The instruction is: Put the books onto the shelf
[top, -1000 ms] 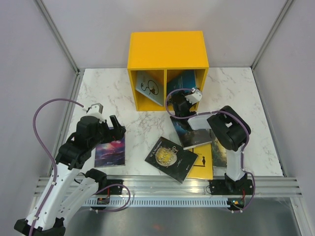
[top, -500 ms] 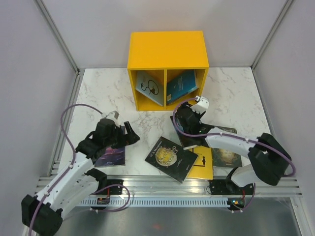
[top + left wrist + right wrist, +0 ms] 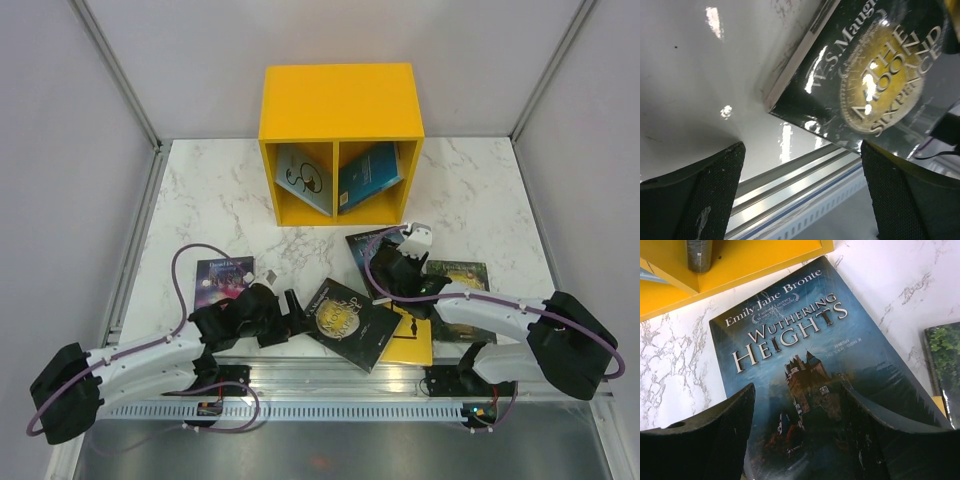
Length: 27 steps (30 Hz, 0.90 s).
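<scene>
The yellow shelf (image 3: 340, 110) holds a light blue cat book (image 3: 303, 178) in its left compartment and a teal book (image 3: 370, 172) in its right one. On the table lie a purple book (image 3: 222, 281), a black book with a gold disc (image 3: 350, 322) (image 3: 865, 75), a yellow book (image 3: 412, 338), a dark blue castle book (image 3: 372, 250) (image 3: 800, 340) and a green book (image 3: 458, 275) (image 3: 945, 360). My left gripper (image 3: 290, 310) (image 3: 805, 200) is open, low beside the black book's left corner. My right gripper (image 3: 388, 268) (image 3: 797, 435) hangs open just over the castle book's cover.
A metal rail (image 3: 340, 375) (image 3: 805, 170) runs along the table's near edge, right under my left gripper. The shelf's front edge (image 3: 740, 265) lies just beyond the castle book. Grey walls enclose the marble table (image 3: 210, 190) at left, right and back.
My left arm has dropped low and swung right, off the purple book, to the black book's corner. My right arm has pulled back from the shelf's right compartment over the castle book.
</scene>
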Motion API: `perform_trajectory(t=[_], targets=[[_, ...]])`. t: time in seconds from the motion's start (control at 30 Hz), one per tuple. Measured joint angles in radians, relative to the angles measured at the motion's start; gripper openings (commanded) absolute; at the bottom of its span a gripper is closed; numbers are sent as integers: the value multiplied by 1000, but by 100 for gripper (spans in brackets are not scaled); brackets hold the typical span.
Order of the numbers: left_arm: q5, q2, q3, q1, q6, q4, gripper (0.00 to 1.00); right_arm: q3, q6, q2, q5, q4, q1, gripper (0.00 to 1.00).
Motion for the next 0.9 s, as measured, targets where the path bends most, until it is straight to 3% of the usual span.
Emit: perform_trajectory(t=[0.13,0.37,0.53,0.67,0.9], targets=[[-6,5,-52,-6,-85,122,100,-2,5,5,-3,11,0,71],[-20,146,-51,-16,-142,335,100,-10,29,45,1,92,3,70],[-42,297,40,1,-130,377,100,-43,65,51,34,163,25,68],[-34,391,100,80,-98,404,100,-75,106,51,75,219,58,68],[-24,402,52,106,-89,519,100,-107,166,59,105,285,110,68]])
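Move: The Moon and Sixpence book's middle lies some 14 cm to the left hand's right and about 2 cm ahead, barely below, with its near-left corner right at the open fingers. Counted from that hand, the purple book is about 18 cm left and 8 cm ahead, and the yellow book some 27 cm right, level with it. Wuthering Heights is under the right hand, its middle roughly 3 cm ahead, 2 cm left and 4 cm lower. Rightward about 5 cm and then forward some 8 cm, the left hand travels low and level with its fingers wide open, the near finger pushing the near-left corner of the Moon and Sixpence book along towards the shelf. Meanwhile the right hand eases about 3 cm left over Wuthering Heights, rolling its left side up some 10 degrees. ##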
